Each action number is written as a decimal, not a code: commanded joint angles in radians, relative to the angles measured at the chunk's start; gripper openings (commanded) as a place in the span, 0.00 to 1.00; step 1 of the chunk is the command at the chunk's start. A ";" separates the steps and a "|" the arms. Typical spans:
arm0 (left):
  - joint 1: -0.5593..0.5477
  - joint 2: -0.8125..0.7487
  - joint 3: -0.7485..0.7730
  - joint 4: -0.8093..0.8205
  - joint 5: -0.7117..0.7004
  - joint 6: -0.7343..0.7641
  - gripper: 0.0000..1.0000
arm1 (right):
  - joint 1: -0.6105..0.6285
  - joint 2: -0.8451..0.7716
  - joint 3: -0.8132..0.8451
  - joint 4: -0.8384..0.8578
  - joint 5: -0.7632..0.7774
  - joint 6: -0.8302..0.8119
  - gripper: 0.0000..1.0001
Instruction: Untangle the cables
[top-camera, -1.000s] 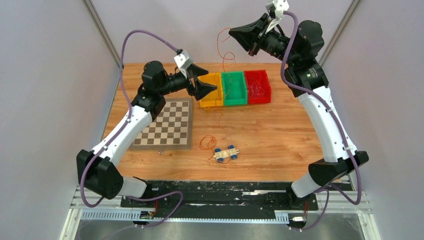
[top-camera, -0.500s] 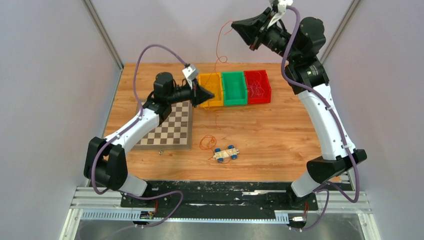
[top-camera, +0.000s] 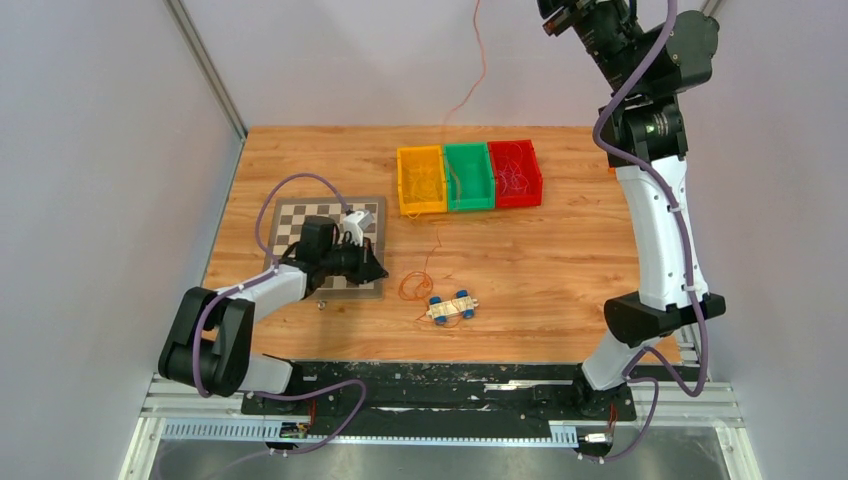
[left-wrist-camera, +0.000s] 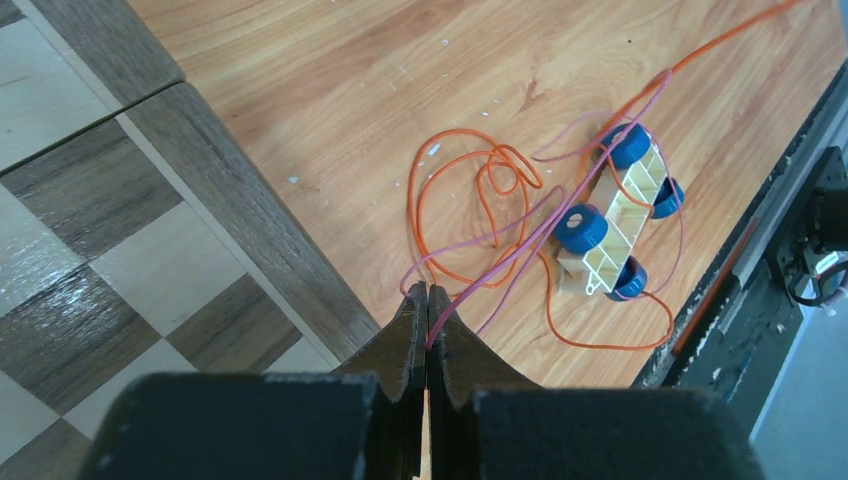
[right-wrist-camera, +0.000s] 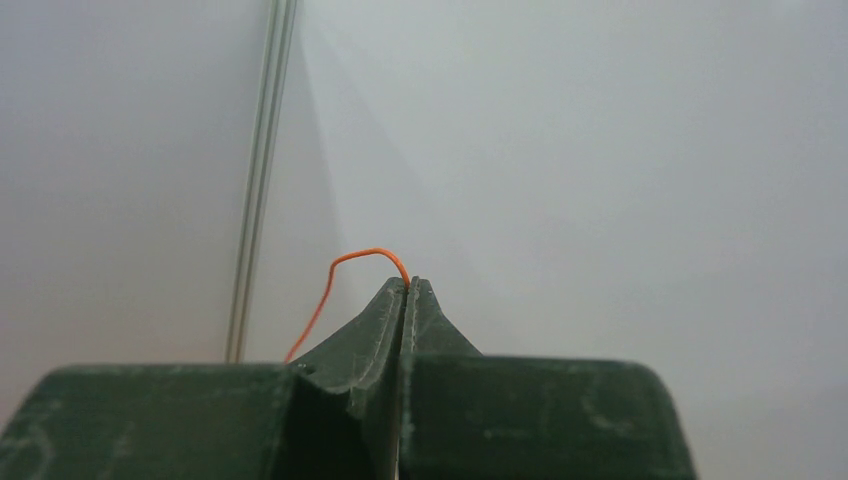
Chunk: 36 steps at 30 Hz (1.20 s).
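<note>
An orange cable (top-camera: 413, 287) lies in loops on the table by a toy car, and its strand (top-camera: 470, 90) rises past the bins and out of the top of the overhead view. High up against the wall, my right gripper (right-wrist-camera: 408, 283) is shut on the end of that orange cable (right-wrist-camera: 325, 290). My left gripper (top-camera: 383, 274) is low at the chessboard's near right corner. In the left wrist view the left gripper (left-wrist-camera: 428, 296) is shut on a thin pink-purple cable (left-wrist-camera: 520, 255) that crosses the orange loops (left-wrist-camera: 470, 195).
A small wooden toy car (top-camera: 451, 306) with blue wheels sits among the loops. The chessboard (top-camera: 300, 225) lies at the left. Yellow (top-camera: 403, 185), green (top-camera: 470, 190) and red (top-camera: 532, 170) bins stand in a row at the back; red wires lie in the red one.
My left arm swung down from beside the yellow bin to the chessboard's near corner and shut on the pink-purple cable. My right arm rose higher, drawing the orange cable upward.
</note>
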 joint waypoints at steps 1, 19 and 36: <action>0.000 -0.009 0.029 0.008 -0.023 0.033 0.00 | -0.001 0.016 0.045 0.140 0.083 -0.060 0.00; 0.000 0.101 0.109 -0.095 -0.023 0.075 0.00 | -0.012 0.071 0.094 0.303 0.238 -0.188 0.00; -0.090 0.003 0.354 0.131 0.114 0.132 1.00 | 0.034 -0.172 -0.437 0.140 -0.229 0.201 0.00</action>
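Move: Shut on the pink cable, the left hand has the orange coil about 8 cm to its right, 3 cm back and 6 cm below. The toy car stands roughly 16 cm right and 7 cm back of this hand, the yellow bin some 21 cm ahead and 9 cm right. High up holding the orange cable, the right hand has that coil about 14 cm back, 17 cm left and 67 cm below; the green bin lies some 11 cm ahead and 5 cm left, 65 cm down. Holding the pink cable down low, the left hand nearly stays put while the right, still pinching the orange cable, draws up about 5 cm and rightward. Then the left opens wide, lets go, and rises some 13 cm, also forward and right, tilting its fingers up about 20 degrees; meanwhile the right turns back, sinking about 17 cm and swinging left. ##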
